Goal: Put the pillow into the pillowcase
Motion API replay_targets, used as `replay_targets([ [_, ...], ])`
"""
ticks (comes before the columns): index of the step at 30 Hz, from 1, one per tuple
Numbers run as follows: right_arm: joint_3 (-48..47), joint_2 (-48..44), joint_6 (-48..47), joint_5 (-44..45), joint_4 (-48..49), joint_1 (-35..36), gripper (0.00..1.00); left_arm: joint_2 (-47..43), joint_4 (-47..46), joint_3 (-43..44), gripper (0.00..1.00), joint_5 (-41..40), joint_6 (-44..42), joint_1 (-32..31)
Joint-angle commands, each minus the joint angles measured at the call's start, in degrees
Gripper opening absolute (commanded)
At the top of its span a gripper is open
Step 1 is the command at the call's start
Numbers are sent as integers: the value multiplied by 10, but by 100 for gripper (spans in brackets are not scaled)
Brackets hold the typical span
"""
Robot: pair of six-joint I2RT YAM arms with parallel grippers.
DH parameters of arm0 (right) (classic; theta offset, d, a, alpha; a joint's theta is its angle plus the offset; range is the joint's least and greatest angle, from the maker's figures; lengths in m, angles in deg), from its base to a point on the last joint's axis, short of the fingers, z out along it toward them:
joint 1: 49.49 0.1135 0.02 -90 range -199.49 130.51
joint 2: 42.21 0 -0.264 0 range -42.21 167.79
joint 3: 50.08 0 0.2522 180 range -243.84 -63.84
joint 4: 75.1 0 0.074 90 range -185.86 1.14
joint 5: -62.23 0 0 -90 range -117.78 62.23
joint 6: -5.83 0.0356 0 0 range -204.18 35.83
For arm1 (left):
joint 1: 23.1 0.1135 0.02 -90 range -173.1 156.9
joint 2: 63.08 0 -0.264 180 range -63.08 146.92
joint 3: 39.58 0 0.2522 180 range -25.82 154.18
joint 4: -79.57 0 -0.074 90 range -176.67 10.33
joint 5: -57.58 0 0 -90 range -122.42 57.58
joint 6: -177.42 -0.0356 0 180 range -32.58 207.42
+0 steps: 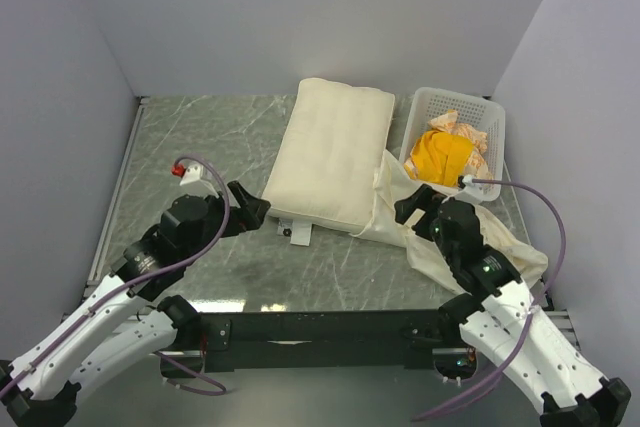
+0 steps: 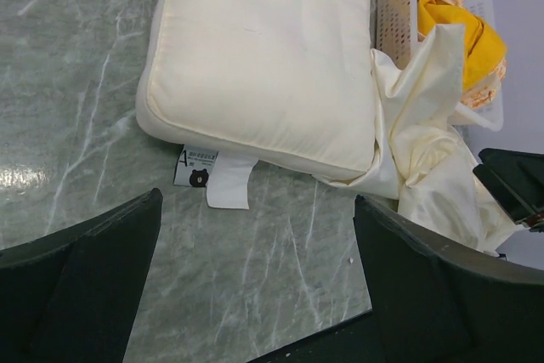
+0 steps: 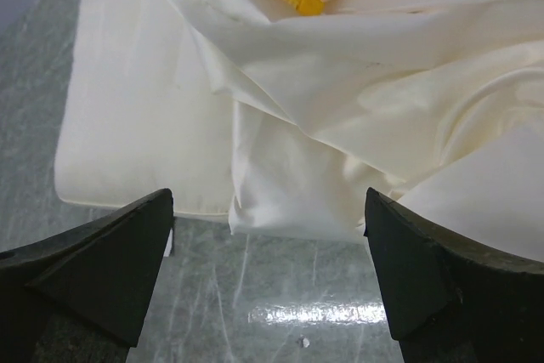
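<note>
The plump cream pillow [image 1: 332, 155] lies flat at mid-table, its white tags [image 2: 214, 174] at the near edge. The limp, wrinkled pillowcase [image 1: 455, 232] is crumpled against the pillow's right side and trails toward the table's right front. My left gripper [image 1: 250, 210] hovers open just left of the pillow's near corner, nothing between its fingers; in the left wrist view the pillow [image 2: 263, 57] is ahead of it. My right gripper [image 1: 417, 205] stands open over the pillowcase [image 3: 340, 125], with the pillow [image 3: 136, 116] to its left, gripping nothing.
A white slotted basket [image 1: 483, 113] at the back right holds an orange-yellow cloth [image 1: 440, 155] and some patterned fabric. Grey walls close the table on three sides. The marble tabletop [image 1: 200, 137] stretches left of the pillow.
</note>
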Motion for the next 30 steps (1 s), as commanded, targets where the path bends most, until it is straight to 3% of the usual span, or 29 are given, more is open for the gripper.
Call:
replay_targets([
  [1, -6, 32, 2, 0, 33, -2, 100, -12, -17, -3, 99, -14, 2, 0],
  [12, -14, 80, 14, 18, 36, -1, 100, 21, -25, 0, 99, 11, 5, 0],
  [18, -28, 147, 32, 54, 55, -2, 100, 51, -97, -22, 100, 81, -3, 0],
  [30, -130, 482, 35, 25, 108, -45, 100, 136, -180, -60, 99, 140, 50, -1],
])
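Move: The pillowcase's mouth edge, around the pillow's right side, lies some 8 cm ahead of my right hand, 1 cm to its left and 13 cm below. From that hand, the pillow's middle is about 19 cm ahead and 12 cm left, the basket roughly 24 cm ahead and 17 cm right. From my left hand, the pillow's middle lies about 20 cm ahead, 13 cm right and 18 cm lower; the white label is about 4 cm ahead and 4 cm right. I sink my open right hand about 10 cm onto the pillowcase folds beside the pillow, slowly at first, then faster while reaching 6 cm forward and tipping the fingers some 20 degrees further down. My left hand, also wide open, swings right and down, about 5 cm each way, along the pillow's near edge, and turns slightly clockwise. ##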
